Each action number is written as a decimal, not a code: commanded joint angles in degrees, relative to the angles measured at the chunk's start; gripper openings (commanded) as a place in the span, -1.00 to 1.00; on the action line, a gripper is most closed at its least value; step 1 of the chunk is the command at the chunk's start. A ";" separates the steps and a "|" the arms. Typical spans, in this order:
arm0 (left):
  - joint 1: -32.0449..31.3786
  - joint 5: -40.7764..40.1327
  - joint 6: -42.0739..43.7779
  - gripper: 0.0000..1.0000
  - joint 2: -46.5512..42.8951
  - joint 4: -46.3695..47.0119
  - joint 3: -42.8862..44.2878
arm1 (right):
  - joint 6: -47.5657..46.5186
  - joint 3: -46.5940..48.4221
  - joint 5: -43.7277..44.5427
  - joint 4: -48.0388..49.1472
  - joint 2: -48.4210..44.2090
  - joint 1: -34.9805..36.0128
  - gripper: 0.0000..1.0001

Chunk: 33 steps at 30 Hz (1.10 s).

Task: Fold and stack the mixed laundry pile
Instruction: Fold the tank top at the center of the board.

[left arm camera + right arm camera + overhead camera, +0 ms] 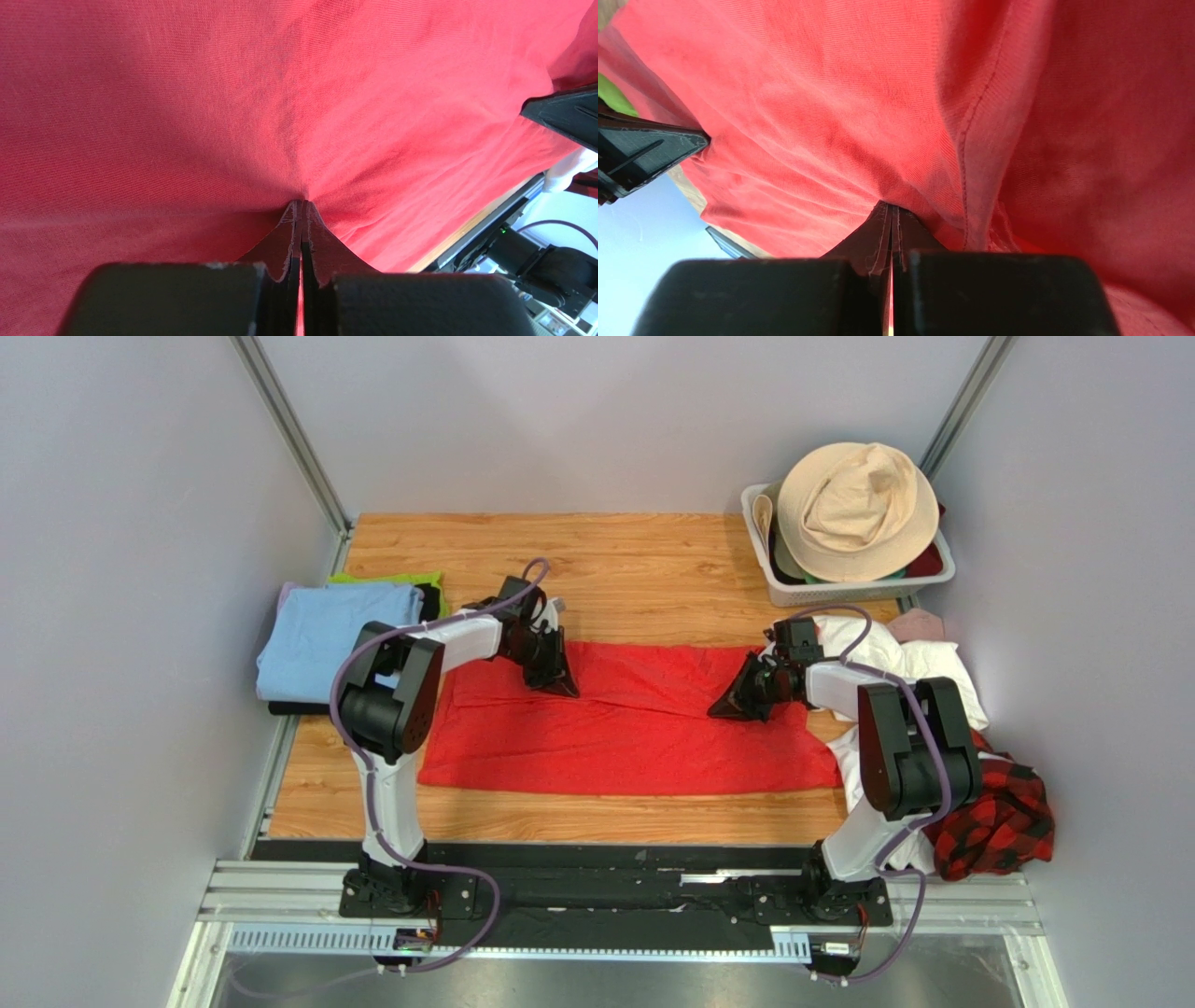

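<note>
The bright red T-shirt (631, 721) lies spread across the middle of the wooden table, its far edge folded toward the front. My left gripper (556, 676) is shut on the shirt near its middle; red cloth (210, 105) fills the left wrist view, pinched at my gripper (303, 204). My right gripper (734, 703) is shut on the shirt right of its middle; the right wrist view shows the red cloth with a seam (976, 126), pinched at my gripper (891, 207). White cloths (912, 665), a plaid shirt (999, 819) and a small pink piece (919, 625) lie heaped at the right.
A light blue folded cloth (334, 639) lies on black and green cloths (407, 581) at the far left. A white slatted basket (800, 585) with a beige bucket hat (856, 507) stands at the back right. Grey walls close in both sides.
</note>
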 commanded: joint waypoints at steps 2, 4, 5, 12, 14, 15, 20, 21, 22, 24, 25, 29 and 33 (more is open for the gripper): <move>0.03 -5.53 1.57 -1.00 -3.57 -1.16 -1.25 | -1.01 1.26 -0.49 2.06 0.35 -1.69 -1.00; 0.20 -8.16 1.92 -1.00 -6.28 -1.87 -1.51 | -1.62 2.06 0.12 0.22 -0.79 -1.69 -1.00; 0.29 -8.88 2.27 -1.00 -7.52 -1.87 -1.95 | -1.88 2.76 0.30 -0.22 -2.10 -1.69 -1.00; 0.47 -18.62 3.77 -1.00 -19.03 -3.36 -3.62 | -4.70 4.61 4.70 -6.90 -8.87 -1.60 -1.00; 0.99 -21.71 3.60 -1.00 -22.46 -3.63 -4.58 | -4.70 3.91 5.93 -7.34 -10.63 -1.25 -1.00; 1.34 -22.67 3.25 -1.00 -23.43 -3.46 -5.20 | -4.87 3.47 6.45 -7.86 -12.30 -1.17 -1.00; 5.65 -25.23 -0.09 -1.00 -27.83 -2.05 -10.21 | -3.38 -0.92 14.62 -7.61 -16.70 -0.81 -1.00; 6.35 -24.97 -0.27 -1.00 -27.57 -2.05 -10.39 | -2.77 -1.28 15.59 -7.26 -17.06 -0.73 -1.00; 7.40 -23.66 -0.27 -1.00 -26.18 -2.14 -10.39 | -2.50 -1.37 16.99 -7.25 -16.62 -0.46 -1.00; 8.11 -22.51 -0.10 -1.00 -24.94 -2.14 -10.30 | -2.41 -0.76 18.23 -7.52 -15.66 0.24 -1.00; 8.38 -22.16 -0.01 -1.00 -24.41 -1.70 -10.65 | -2.59 -0.06 19.19 -7.78 -14.09 1.20 -1.00; 8.47 -24.96 -0.19 -1.00 -24.15 0.41 -11.10 | -3.12 4.24 22.36 -9.36 -11.27 3.40 -1.00; 9.25 -29.35 -0.97 -1.00 -22.83 -1.34 -9.43 | -3.73 8.11 24.99 -11.12 -9.77 3.93 -1.00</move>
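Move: Both shut fingertips rest on the folded tank top. Its fold edge's left end lies about 19 cm left of the left hand and 2 cm nearer the base, level in height; the tank top's middle is some 10 cm to that hand's right and 4 cm back, the laundry stack 37 cm left and 8 cm ahead. From the right hand, the fold edge's right end is about 4 cm right and level, the white cloth 27 cm right and 6 cm ahead. Leftwards in a high arc, the left hand comes off the tank top, rises about 11 cm and sinks partway again, ending 13 cm left, towards the fold edge's left end. The right hand lifts off soon after in a smaller arc, about 4 cm right, then lowers towards the fold edge's right end. Both wrists straighten to point more steeply down; fingers stay shut and clear of the cloth. ##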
